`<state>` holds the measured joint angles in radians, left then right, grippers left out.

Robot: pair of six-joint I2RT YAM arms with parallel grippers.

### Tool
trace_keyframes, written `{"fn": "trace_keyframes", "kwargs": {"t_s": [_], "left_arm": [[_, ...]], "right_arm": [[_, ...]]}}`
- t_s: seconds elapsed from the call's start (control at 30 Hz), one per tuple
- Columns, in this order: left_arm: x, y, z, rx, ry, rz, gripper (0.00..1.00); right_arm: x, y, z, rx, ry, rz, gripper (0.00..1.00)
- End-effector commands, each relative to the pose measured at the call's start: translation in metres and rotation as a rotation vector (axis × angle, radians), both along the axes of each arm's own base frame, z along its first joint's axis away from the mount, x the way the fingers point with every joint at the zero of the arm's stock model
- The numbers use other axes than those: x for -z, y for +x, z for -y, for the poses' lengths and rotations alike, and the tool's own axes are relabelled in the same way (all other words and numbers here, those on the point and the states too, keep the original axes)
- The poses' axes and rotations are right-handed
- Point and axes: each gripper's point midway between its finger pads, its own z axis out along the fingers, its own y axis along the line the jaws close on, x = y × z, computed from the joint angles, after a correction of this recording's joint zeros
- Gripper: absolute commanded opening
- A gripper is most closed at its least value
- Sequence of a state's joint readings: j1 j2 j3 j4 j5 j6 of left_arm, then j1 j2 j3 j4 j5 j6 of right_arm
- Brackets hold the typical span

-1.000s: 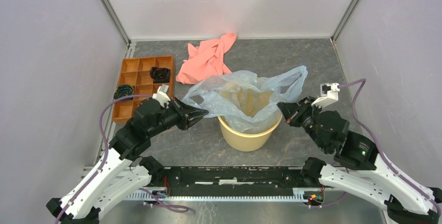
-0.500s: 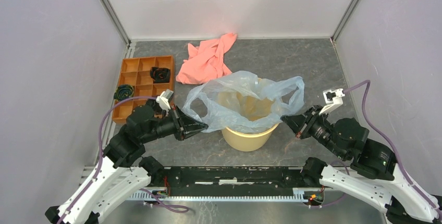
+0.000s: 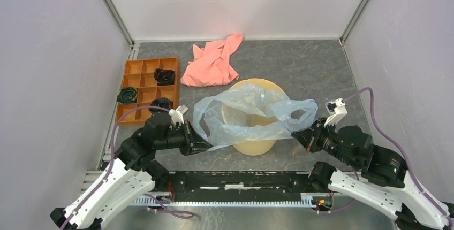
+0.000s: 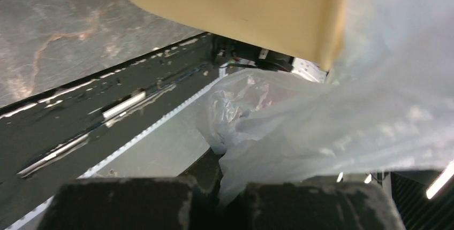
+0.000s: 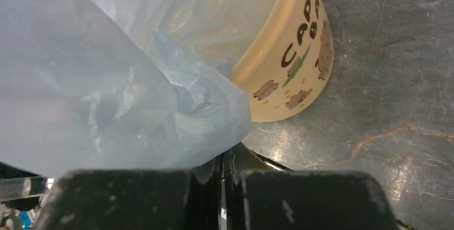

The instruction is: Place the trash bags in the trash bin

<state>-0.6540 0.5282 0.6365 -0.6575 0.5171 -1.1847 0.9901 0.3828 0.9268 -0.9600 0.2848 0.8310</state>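
The trash bag (image 3: 241, 125), a thin bluish translucent film, is stretched flat between my two grippers over the near half of the trash bin (image 3: 256, 82), a cream round bucket whose far rim shows bare. At the bag's left end my left gripper (image 3: 209, 146) is shut on the film. My right gripper (image 3: 296, 137) is shut on the right end, beside a loose handle loop. In the left wrist view the bag (image 4: 321, 123) runs into the closed jaws (image 4: 231, 192) under the bin (image 4: 241, 10). The right wrist view shows the bag (image 5: 107, 96) pinched at the jaws (image 5: 222, 174), with the printed bin (image 5: 289, 69) behind.
An orange compartmented tray (image 3: 140, 69) with dark coiled items stands at the left. A salmon-pink cloth (image 3: 211, 61) lies behind the bin. The black base rail (image 3: 241, 179) runs along the near edge, close below both grippers. Walls close in the left, right and back.
Both grippers have dropped lower and come back toward the near edge, dragging the bag with them. The bag's mouth has slid off the bin's far side, baring the far rim.
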Motion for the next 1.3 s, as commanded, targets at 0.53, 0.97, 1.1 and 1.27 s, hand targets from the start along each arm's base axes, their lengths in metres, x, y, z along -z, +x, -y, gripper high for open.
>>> {"fn": "trace_keyframes", "kwargs": {"t_s": [0.53, 0.97, 1.1, 1.27], "left_arm": [[0.009, 0.063, -0.017, -0.167, 0.216, 0.275, 0.67], [-0.046, 0.049, -0.083, -0.242, 0.432, 0.474, 1.0], [-0.067, 0.064, -0.077, -0.237, 0.442, 0.547, 1.0], [-0.066, 0.081, -0.057, -0.191, 0.438, 0.559, 1.0]], "right_arm": [[-0.035, 0.016, 0.047, 0.071, -0.141, 0.281, 0.83], [-0.146, -0.012, 0.004, -0.421, -0.297, 0.683, 0.98], [-0.15, 0.027, -0.025, -0.476, -0.535, 0.703, 0.98], [-0.157, 0.054, -0.067, -0.529, -0.605, 0.723, 0.98]]}}
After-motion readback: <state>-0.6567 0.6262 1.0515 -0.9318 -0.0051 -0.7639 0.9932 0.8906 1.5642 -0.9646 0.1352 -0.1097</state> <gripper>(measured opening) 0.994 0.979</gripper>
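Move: Both hands still pinch the trash bag's edges. From the left hand the trash bin lies about 11 cm ahead, 13 cm to the right, its middle some 11 cm lower; a black bag roll sits about 18 cm ahead and 19 cm left, and the pink cloth about 34 cm ahead and 2 cm left, both near table height. From the right hand the bin is some 10 cm ahead, 13 cm left and 16 cm down. Both hands lower the bag's edges about 5 cm, open wide to let go, then rise, the right some 20 cm. ##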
